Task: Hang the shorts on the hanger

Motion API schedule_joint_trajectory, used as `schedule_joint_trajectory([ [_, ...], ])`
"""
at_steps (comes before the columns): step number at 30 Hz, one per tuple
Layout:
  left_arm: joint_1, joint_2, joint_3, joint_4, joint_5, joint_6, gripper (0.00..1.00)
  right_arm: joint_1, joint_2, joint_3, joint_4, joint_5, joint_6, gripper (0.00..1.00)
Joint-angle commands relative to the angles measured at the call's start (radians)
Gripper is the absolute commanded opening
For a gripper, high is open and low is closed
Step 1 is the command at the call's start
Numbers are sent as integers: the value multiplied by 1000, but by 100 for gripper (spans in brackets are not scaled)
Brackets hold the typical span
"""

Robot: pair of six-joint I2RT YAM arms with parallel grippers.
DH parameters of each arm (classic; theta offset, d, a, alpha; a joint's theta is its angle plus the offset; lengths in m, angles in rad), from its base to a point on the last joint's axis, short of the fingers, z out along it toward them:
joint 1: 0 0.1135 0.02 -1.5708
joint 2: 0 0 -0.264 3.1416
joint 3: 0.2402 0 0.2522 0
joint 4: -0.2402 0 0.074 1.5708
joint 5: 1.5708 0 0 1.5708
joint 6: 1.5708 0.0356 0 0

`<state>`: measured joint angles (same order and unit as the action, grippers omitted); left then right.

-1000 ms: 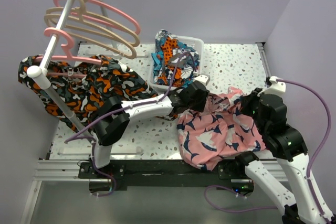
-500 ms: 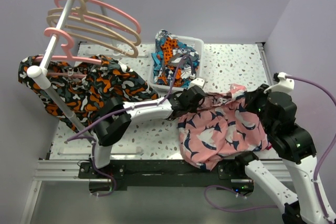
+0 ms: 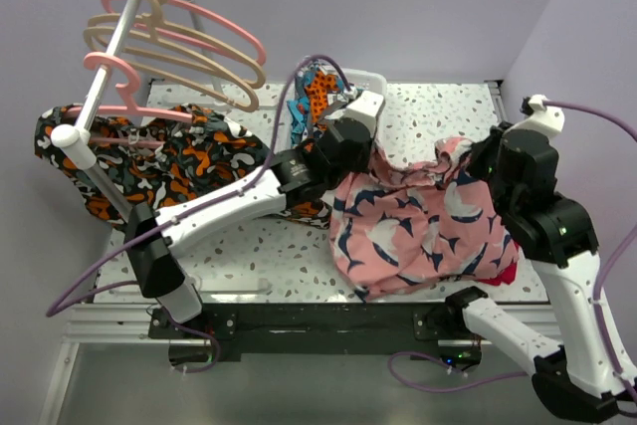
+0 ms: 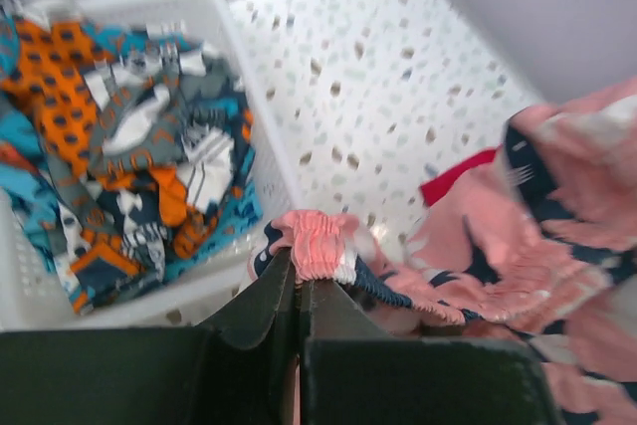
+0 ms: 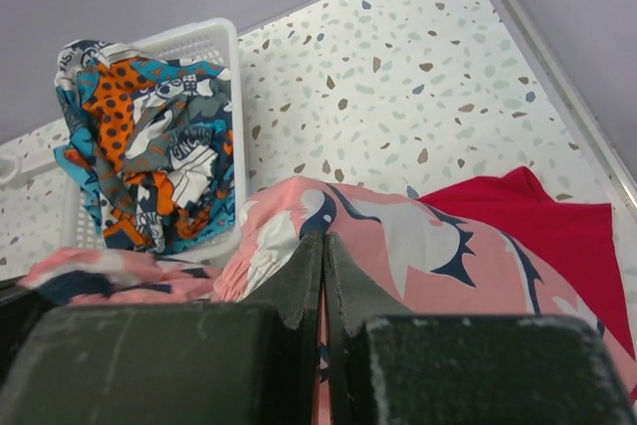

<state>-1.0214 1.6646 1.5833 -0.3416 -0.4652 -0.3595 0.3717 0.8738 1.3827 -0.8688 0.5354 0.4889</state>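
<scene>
The salmon-pink shorts (image 3: 428, 216) with a navy and white print hang stretched between both grippers above the table's right half. My left gripper (image 3: 376, 159) is shut on the gathered waistband (image 4: 317, 241), pinched right at the fingertips (image 4: 299, 276). Over on the right, my other gripper (image 3: 480, 161) is shut on the shorts' far edge (image 5: 398, 236), the fabric draped over its closed jaws (image 5: 323, 238). The beige hanger (image 3: 199, 67) hangs on the rail at the back left, far from both grippers.
A white basket (image 3: 376, 79) full of patterned clothes stands just behind the left gripper. A black-orange patterned garment (image 3: 169, 161) hangs from a pink hanger on the slanted rail (image 3: 100, 87). A red cloth (image 5: 518, 206) lies under the shorts at the right.
The left gripper has closed on the waistband and risen toward the basket. The right gripper has also lifted, so the shorts are now raised and spread between them.
</scene>
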Motion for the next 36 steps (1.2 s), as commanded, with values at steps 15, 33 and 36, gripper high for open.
schedule_joint_trajectory([
  [15,60,-42,426,-247,299,218,0,-7,-185,-196,108,-101,5,71],
  [33,58,55,416,-298,335,209,0,6,-147,-275,191,-661,-141,83],
  [36,61,66,402,-287,330,205,0,15,-138,-275,211,-683,-125,83],
])
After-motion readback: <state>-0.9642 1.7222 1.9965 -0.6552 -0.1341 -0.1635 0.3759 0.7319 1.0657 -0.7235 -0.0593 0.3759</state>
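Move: Both hands still pinch the shorts' waistband. The shorts' hanging middle lies about 10 cm back, 10 cm right and 18 cm below the left hand, and from the right hand some 4 cm back, 8 cm left and 25 cm below. The basket is roughly 23 cm ahead, 7 cm left and 22 cm below the left hand. The red cloth is about 2 cm ahead, 8 cm right and 36 cm below the right hand. The left hand keeps its pinch on the waistband and hoists the shorts quickly by nearly 20 cm, then sinks back about 10 cm while turning clockwise. Meanwhile the right hand carries its end forward and up a few centimetres, opens wide and lets go, draws back and down past its starting height, then swings left towards the hanging shorts, fingers open, turning some 35 degrees counter-clockwise. ##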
